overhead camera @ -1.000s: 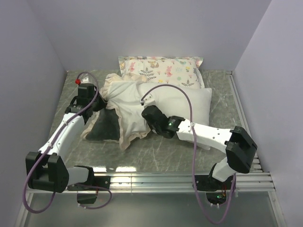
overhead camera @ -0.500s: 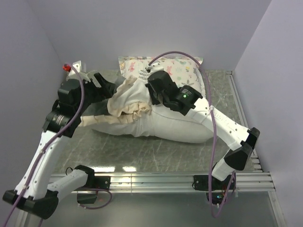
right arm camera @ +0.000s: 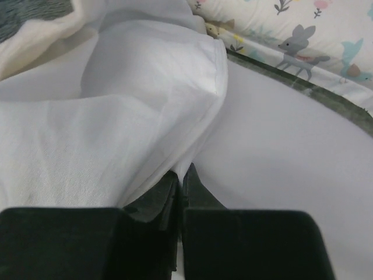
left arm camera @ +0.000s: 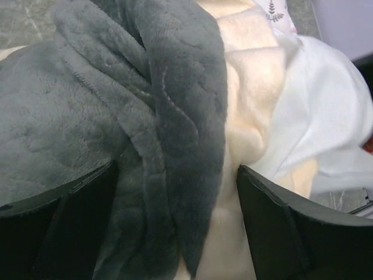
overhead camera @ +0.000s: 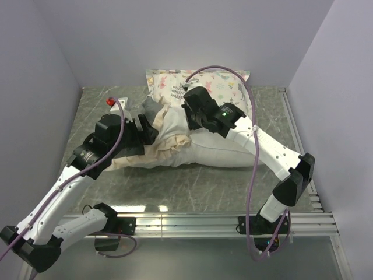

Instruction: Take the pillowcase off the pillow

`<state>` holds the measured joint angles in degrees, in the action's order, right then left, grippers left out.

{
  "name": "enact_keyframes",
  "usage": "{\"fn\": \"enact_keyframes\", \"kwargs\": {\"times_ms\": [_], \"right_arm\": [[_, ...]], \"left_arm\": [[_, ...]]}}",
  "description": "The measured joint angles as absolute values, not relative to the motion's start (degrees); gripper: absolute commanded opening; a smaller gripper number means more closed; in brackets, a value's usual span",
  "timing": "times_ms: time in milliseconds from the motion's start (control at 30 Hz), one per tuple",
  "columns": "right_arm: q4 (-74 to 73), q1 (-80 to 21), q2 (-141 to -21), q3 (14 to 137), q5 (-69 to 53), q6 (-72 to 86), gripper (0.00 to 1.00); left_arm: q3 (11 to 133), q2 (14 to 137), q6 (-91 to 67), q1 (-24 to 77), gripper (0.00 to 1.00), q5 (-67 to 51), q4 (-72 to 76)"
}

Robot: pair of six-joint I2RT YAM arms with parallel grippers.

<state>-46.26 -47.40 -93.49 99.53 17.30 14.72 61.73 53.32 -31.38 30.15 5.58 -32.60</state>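
The white pillow [overhead camera: 227, 153] lies across the middle of the table, its left end still inside the bunched pillowcase [overhead camera: 168, 146]. My right gripper [overhead camera: 189, 121] is shut on a pinch of the pillow's white fabric [right arm camera: 145, 134] near the middle of its far side, the closed tips [right arm camera: 183, 178] holding a fold. My left gripper [overhead camera: 145, 131] stands open over the pillowcase. A dark grey plush fold [left arm camera: 175, 116] and cream fabric [left arm camera: 245, 116] lie between its spread fingers [left arm camera: 291, 233], which are not clamped.
A small animal-print pillow [overhead camera: 227, 84] leans against the back wall, just behind my right gripper, and shows in the right wrist view too [right arm camera: 303, 35]. Walls close in on the left, back and right. A metal rail [overhead camera: 294, 134] runs along the table's right edge.
My left gripper has opened and let go of the pillowcase, and is higher now. The right gripper rose near the middle of the pillow's far side and keeps its pinch.
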Motion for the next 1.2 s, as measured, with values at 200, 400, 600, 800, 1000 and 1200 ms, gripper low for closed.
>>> {"fn": "enact_keyframes", "kwargs": {"times_ms": [200,400,600,800,1000,1200], "right_arm": [[-42.2,-42.1,-93.4,97.3,14.0,15.6,0.0],[-42.0,-41.5,-93.4,97.3,13.4,15.6,0.0],[-42.0,-41.1,-93.4,97.3,13.5,15.6,0.0],[-40.3,-40.0,-92.1,95.2,12.8,16.0,0.0],[-38.8,-33.7,-85.8,89.9,7.7,17.4,0.0],[-38.4,-26.8,-79.8,87.9,2.5,19.2,0.0]], "left_arm": [[61.8,51.4,-31.3,31.9,0.91,6.4,-32.8],[62.4,55.5,-31.2,36.4,0.91,8.4,-33.1],[64.8,60.5,-30.9,38.4,0.32,13.6,-34.9],[68.9,63.5,-32.6,39.1,0.0,23.7,-38.5],[71.8,60.1,-32.6,34.6,0.0,30.9,-41.5],[69.8,56.6,-32.4,15.6,0.01,20.1,-38.3]]}}
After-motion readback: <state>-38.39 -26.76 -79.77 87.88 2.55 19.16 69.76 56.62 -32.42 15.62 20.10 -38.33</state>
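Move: The pillowcase's bunched grey-and-cream edge lies just below the left hand's open fingers, about 2 cm to its right, 1 cm ahead and 3 cm down. The right hand already pinches white cloth; that pillowcase edge is some 9 cm to its left, 4 cm back and 4 cm below. The white pillow's middle lies about 9 cm right of the right hand, 6 cm back and 5 cm lower, and the patterned pillow's about 5 cm right, 10 cm ahead and 12 cm below. The left fingers close on the pillowcase's bunched edge after easing about 3 cm right and a little down, then haul it some 13 cm left, rising and swinging counter-clockwise. The right hand keeps its pinch on the white cloth, edges forward and right, holds almost still while the left grips, then pulls away to the right and up, about 10 cm right overall, its left side rolling up. ##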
